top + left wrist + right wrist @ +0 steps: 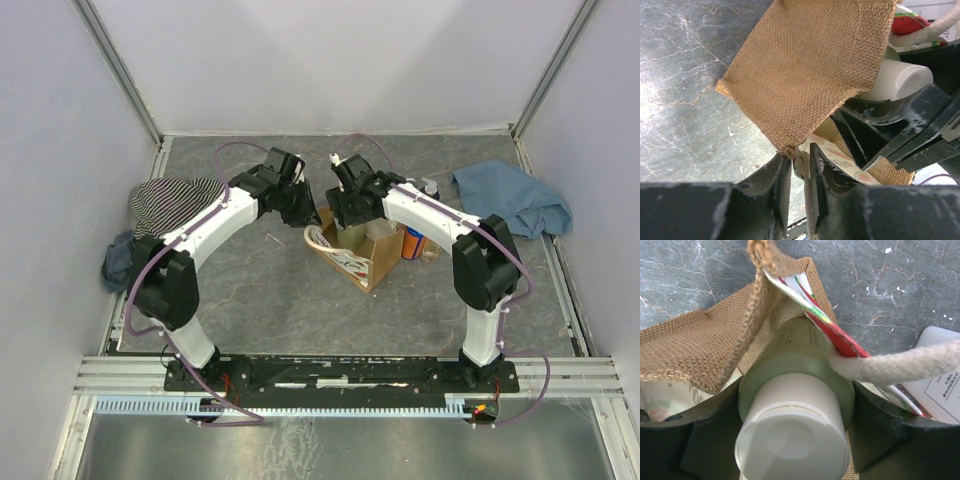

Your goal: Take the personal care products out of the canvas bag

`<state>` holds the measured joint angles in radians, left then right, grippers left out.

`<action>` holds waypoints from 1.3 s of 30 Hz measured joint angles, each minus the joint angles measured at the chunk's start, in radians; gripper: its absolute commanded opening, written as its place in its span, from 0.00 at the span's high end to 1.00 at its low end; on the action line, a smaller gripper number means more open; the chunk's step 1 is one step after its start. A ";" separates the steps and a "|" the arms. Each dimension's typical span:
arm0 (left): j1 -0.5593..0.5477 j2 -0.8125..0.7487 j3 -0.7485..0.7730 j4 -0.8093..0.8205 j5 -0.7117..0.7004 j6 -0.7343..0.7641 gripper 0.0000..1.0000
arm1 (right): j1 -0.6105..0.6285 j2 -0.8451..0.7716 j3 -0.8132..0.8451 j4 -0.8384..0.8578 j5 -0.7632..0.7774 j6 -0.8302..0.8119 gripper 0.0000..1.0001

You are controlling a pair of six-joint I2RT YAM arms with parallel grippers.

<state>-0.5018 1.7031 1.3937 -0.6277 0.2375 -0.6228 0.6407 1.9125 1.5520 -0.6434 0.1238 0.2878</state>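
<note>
The tan canvas bag (372, 262) stands at mid-table with its mouth open, and its burlap wall (810, 65) fills the left wrist view. My left gripper (303, 210) (801, 155) is shut on the bag's rim corner. My right gripper (350, 222) (796, 405) reaches into the bag and is shut on a pale green bottle (795, 365) with a white cap (790, 440). That bottle is upright, and its cap (900, 80) also shows in the left wrist view. An orange bottle (412, 243) and a clear yellowish one (432, 247) stand on the table just right of the bag.
A blue cloth (510, 195) lies at the back right, with a dark-capped bottle (430, 187) near its left edge. The striped garment (170, 200) and a grey-blue cloth (118, 258) lie at the left. A white labelled item (945, 385) sits beside the bag. The bag's rope handle (900, 365) crosses the bottle.
</note>
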 measured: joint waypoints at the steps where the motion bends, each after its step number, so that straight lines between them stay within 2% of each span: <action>1: 0.000 0.001 0.000 -0.002 0.000 0.000 0.80 | 0.001 0.000 0.002 0.001 0.008 0.003 0.46; 4: 0.000 0.005 0.000 -0.006 -0.002 0.003 0.90 | 0.002 0.000 0.002 0.003 0.019 0.004 0.52; 8: 0.000 0.006 0.000 -0.014 -0.019 0.007 0.97 | 0.016 -0.004 0.002 0.001 0.039 0.003 0.53; 13: 0.000 0.012 0.005 -0.027 -0.035 0.009 0.97 | 0.034 -0.050 0.010 -0.071 0.046 -0.002 0.53; 17: 0.000 0.032 0.029 -0.036 -0.057 0.010 0.97 | 0.039 -0.128 0.083 -0.157 0.043 -0.006 0.53; 26: 0.001 0.058 0.104 -0.120 -0.140 0.023 0.97 | 0.038 -0.279 0.456 -0.283 0.066 -0.043 0.52; 30: 0.013 0.069 0.130 -0.156 -0.163 0.034 0.97 | 0.037 -0.320 0.557 -0.352 0.113 -0.072 0.52; 35: 0.073 0.068 0.134 -0.181 -0.175 0.041 0.97 | 0.002 -0.368 0.570 -0.446 0.166 -0.105 0.52; 39: 0.142 0.053 0.128 -0.191 -0.180 0.042 0.97 | -0.059 -0.409 0.501 -0.481 0.183 -0.119 0.52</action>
<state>-0.3599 1.7561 1.5219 -0.8185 0.0570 -0.5808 0.5819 1.5036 2.0533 -1.1248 0.3069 0.1688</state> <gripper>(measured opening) 0.046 0.770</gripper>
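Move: The right fingers are already shut around the green bottle inside the bag; the white bottle outside stands about 12 cm to its right and level with it, the pump bottle 16 cm right and 3 cm farther out, the blue-orange bottle 14 cm right and 5 cm back, all with middles some 3 cm below that hand. The bag's left corner is practically between the left fingertips, with the green bottle about 8 cm right of that hand and 8 cm lower. The right hand keeps its grip on the green bottle and, after easing back a little, pulls it straight up out of the bag fast, about 30 cm, its fingertips tilting forward and up by nearly 30 degrees, then carries it some 10 cm right, high over the side where the other products stand. Meanwhile the left fingers close on the bag's corner and, once the bottle is rising, draw it left about 8 cm and half as far forward, the hand rolling its left side up a little. ##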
